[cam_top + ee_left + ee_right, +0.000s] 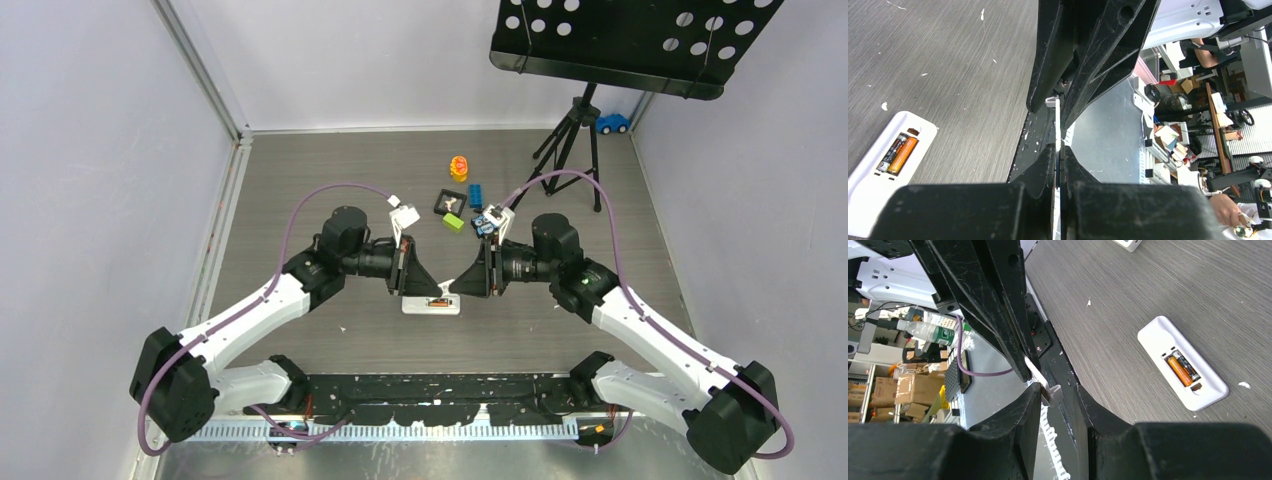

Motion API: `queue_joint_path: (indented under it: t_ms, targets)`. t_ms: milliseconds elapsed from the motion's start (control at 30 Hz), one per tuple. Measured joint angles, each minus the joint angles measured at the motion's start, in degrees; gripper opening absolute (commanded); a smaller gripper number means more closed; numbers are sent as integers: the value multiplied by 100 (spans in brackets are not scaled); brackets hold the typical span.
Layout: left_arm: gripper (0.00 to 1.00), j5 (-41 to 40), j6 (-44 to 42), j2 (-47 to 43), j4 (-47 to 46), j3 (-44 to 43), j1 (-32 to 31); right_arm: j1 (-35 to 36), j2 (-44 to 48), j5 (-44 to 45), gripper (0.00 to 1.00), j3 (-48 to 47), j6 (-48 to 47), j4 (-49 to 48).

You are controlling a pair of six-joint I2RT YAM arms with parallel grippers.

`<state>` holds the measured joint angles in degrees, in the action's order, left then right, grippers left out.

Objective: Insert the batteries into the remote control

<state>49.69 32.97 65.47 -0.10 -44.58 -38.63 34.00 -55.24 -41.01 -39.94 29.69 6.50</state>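
The white remote control [432,306] lies back up on the table under both grippers, its battery recess uncovered. Two batteries [898,152], one dark and one orange, lie side by side in the recess [1182,369]. My left gripper [1060,147] is shut on a thin white battery cover [1057,120], held edge-on above the table. My right gripper [1058,390] faces it, jaws apart around the cover's clip end [1052,391]. The clip rests against one finger and the other finger stands clear. In the top view the two grippers [452,286] meet tip to tip just above the remote.
Small toys sit behind the arms: a yellow-red figure [459,167], a blue block [475,194], a black tray [449,203], a green block [454,222]. A tripod [570,140] with a black perforated panel [630,40] stands back right. A black rail [440,385] runs along the near edge.
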Motion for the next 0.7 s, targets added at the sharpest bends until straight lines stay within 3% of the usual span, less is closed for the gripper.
queue_joint_path:
  t_ms: [200, 400, 433, 500, 600, 667, 700]
  targets:
    - [0, 181, 109, 57, -13, -31, 2, 2, 2, -205, 31, 52, 4, -177]
    - [1, 339, 177, 164, -9, -44, 11, 0, 33, -367, 9, 118, 42, -262]
    - [7, 350, 186, 177, -9, -46, 17, 0, 46, -400, 5, 127, 44, -269]
    - [29, 374, 208, 181, 0, -55, 26, 0, 79, -435, 1, 129, 70, -264]
    - [61, 284, 199, 188, 90, -120, 26, 2, 127, -367, 0, 129, 105, -317]
    - [73, 118, 94, 188, 254, -201, 22, 4, 138, -181, 0, 133, 142, -313]
    - [74, -63, 26, 188, 378, -245, 20, 2, 138, -37, 0, 140, 179, -306]
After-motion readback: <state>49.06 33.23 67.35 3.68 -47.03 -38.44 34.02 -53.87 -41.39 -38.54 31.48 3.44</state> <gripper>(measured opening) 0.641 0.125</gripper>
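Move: My left hand has the battery cover pinched by one end. Its middle is about 2 cm to the right of that hand's point, at the same height. My half-open right fingers already straddle the cover's free end, so its middle lies roughly 3 cm to their left. The remote control, with both batteries in, lies some 17 cm below both hands and about 2 cm ahead, around 1 cm left of my left hand point and 6 cm left of my right. I pass the cover across in mid-air. Both hands stay nearly in place, easing back about 1 cm and then coming forward again, while my right fingers close until they pinch the cover's free end. Only then do I spread my left fingers from shut to about two-thirds open, letting go of their end. ##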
